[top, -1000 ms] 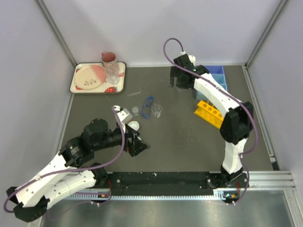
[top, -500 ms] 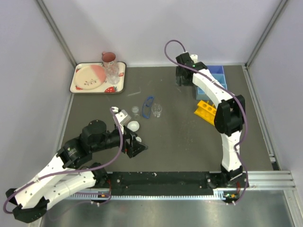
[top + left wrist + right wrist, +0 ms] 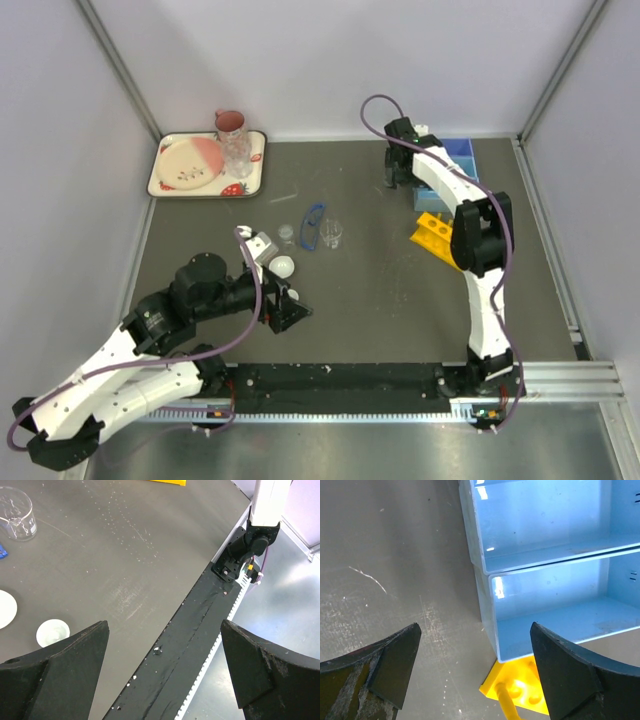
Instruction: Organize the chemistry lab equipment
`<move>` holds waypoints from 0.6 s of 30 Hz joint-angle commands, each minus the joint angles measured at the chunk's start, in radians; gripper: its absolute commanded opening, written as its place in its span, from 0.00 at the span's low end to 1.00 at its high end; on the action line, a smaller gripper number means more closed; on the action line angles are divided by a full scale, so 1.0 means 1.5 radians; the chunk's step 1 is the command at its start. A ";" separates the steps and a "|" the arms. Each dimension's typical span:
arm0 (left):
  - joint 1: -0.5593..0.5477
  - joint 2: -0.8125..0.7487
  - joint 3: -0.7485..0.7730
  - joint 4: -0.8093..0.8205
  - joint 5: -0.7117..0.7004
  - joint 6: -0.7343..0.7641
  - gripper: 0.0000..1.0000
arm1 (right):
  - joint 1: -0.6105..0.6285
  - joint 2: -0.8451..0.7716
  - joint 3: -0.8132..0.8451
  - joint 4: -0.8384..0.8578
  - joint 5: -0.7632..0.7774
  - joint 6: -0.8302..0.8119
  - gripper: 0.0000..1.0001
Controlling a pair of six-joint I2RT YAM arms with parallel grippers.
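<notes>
The blue divided tray [image 3: 458,160] stands at the back right, with the yellow holed tube rack [image 3: 441,237] in front of it. My right gripper [image 3: 392,178] hovers open at the tray's left edge. In the right wrist view the tray's near corner [image 3: 530,595] and the rack [image 3: 520,687] lie between its open jaws [image 3: 475,672]. The blue-rimmed goggles [image 3: 314,222], the clear beaker [image 3: 332,233] and a white dish [image 3: 283,266] sit mid-table. My left gripper [image 3: 288,313] is open and empty just in front of the dish. Its wrist view shows the beaker [image 3: 17,515] and a small dish [image 3: 52,632].
The cream strawberry tray [image 3: 170,185] with a plate, pink mug [image 3: 230,123] and tumbler stands at the back left. A thin glass rod [image 3: 283,197] lies near it. The black rail [image 3: 340,378] runs along the near edge. The right arm's base [image 3: 245,555] stands by the rail.
My right gripper has swung right, from left of the blue tray to its left edge. My left gripper has drawn back slightly and stays open.
</notes>
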 commanded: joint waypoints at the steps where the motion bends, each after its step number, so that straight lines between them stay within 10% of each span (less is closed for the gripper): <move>1: 0.002 0.014 0.016 0.009 -0.010 0.012 0.99 | -0.010 0.021 0.029 0.025 -0.010 -0.019 0.90; 18: 0.003 0.023 0.028 0.002 -0.018 0.008 0.99 | -0.010 0.078 0.073 0.032 -0.039 -0.116 0.24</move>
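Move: The left wall of the near blue bin stands upright between the right hand's open fingers, about 2 cm to the right of the hand point, level with it fore and aft, its rim a few centimetres below. The far blue bin's middle is some 12 cm ahead and 11 cm to the right. The yellow rack lies about 14 cm back and 15 cm right. From the left hand, that same wall is roughly 39 cm ahead and 35 cm right, well below. The near blue bin's left wall is straddled and closed in on: the right hand sinks about 3 cm over it, edging 1–2 cm forward and turning slightly counter-clockwise, while the wide-open fingers shut to about a third. The right finger goes inside the bin and bears on the wall's inner face; the left finger comes close along the outside. ##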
